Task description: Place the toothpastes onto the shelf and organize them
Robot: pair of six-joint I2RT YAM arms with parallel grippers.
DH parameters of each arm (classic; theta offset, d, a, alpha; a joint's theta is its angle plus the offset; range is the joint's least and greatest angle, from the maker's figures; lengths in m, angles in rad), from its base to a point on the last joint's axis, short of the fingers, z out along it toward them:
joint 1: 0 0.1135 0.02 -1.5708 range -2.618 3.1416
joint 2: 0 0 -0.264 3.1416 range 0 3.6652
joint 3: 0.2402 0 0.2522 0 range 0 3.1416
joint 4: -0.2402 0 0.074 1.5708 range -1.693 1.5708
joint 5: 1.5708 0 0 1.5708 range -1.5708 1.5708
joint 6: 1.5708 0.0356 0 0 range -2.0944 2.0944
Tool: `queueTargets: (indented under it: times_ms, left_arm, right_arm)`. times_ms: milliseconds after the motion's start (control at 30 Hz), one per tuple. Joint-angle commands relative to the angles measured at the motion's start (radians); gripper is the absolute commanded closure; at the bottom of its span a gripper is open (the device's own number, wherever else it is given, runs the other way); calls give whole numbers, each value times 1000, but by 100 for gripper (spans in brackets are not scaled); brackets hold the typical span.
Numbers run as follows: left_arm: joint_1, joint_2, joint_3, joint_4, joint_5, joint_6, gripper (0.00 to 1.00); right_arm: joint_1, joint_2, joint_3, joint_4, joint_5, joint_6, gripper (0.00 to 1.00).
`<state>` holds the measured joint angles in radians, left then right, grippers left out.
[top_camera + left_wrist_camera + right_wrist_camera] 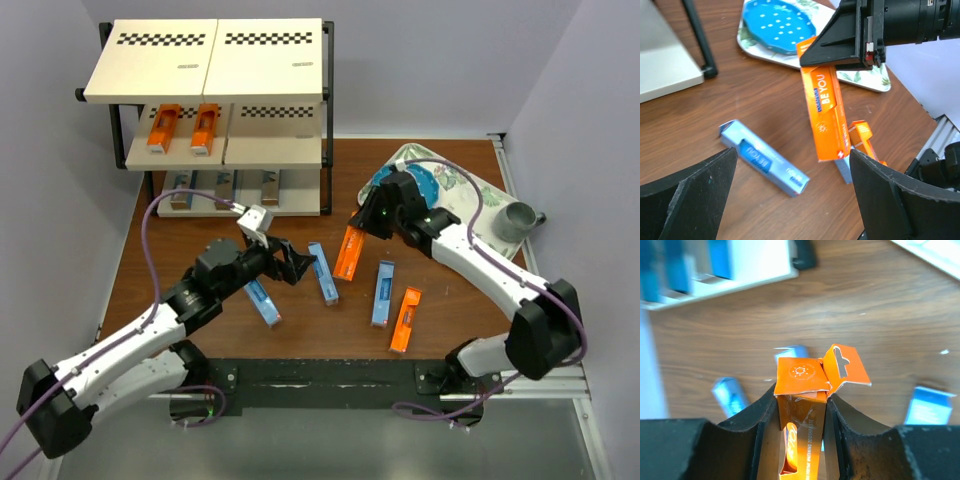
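The shelf (205, 70) stands at the back left, with two orange toothpastes (163, 128) on its middle tier and several blue and silver ones (225, 186) on the bottom tier. My right gripper (366, 222) is shut on the upper end of an orange toothpaste (349, 254); its jaws press both sides of the carton (802, 410), whose end flap hangs open. Loose on the table lie blue cartons (262, 301) (323, 272) (383, 293) and an orange one (405, 320). My left gripper (291, 262) is open and empty, hovering over a blue carton (762, 159) beside the held orange carton (826, 115).
A floral tray (478, 190) at the back right carries a blue plate (420, 183) and a grey cup (515, 220). The shelf's black post (327, 120) stands close to the left of the right gripper. The two grippers are near each other at mid-table.
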<state>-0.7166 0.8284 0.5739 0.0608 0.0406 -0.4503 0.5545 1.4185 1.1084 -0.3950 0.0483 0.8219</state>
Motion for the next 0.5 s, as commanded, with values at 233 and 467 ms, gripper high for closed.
queueTargets:
  times_ms: [233, 467]
  left_arm:
    - [-239, 116, 55, 238, -248, -11, 0]
    - [-303, 166, 37, 313, -297, -67, 0]
  right_arm:
    - [2, -263, -203, 211, -47, 397, 68]
    - [2, -317, -249, 235, -70, 505, 68]
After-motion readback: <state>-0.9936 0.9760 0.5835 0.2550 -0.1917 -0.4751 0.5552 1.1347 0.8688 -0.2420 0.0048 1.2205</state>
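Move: The orange box held in the right fingers has its middle about 9 cm right and 4 cm ahead of the left hand, roughly level with it. The nearer blue box lies some 4 cm right, 4 cm ahead and 16 cm below the left hand. The right hand is taking the orange box to the left gripper, about 10 cm back, 12 cm left and 4 cm lower; the farther blue box is about 12 cm back, 7 cm right and 15 cm below the right hand. The right fingers keep their pinch on one end of the orange box while the right hand rises and draws back, about 4 cm each, rolling some 25 degrees left side up with a slight clockwise turn. Meanwhile the left hand, fingers still wide open, slides about 6 cm right and 2 cm back towards the box's free end, slowing; no touch by it can be made out. ##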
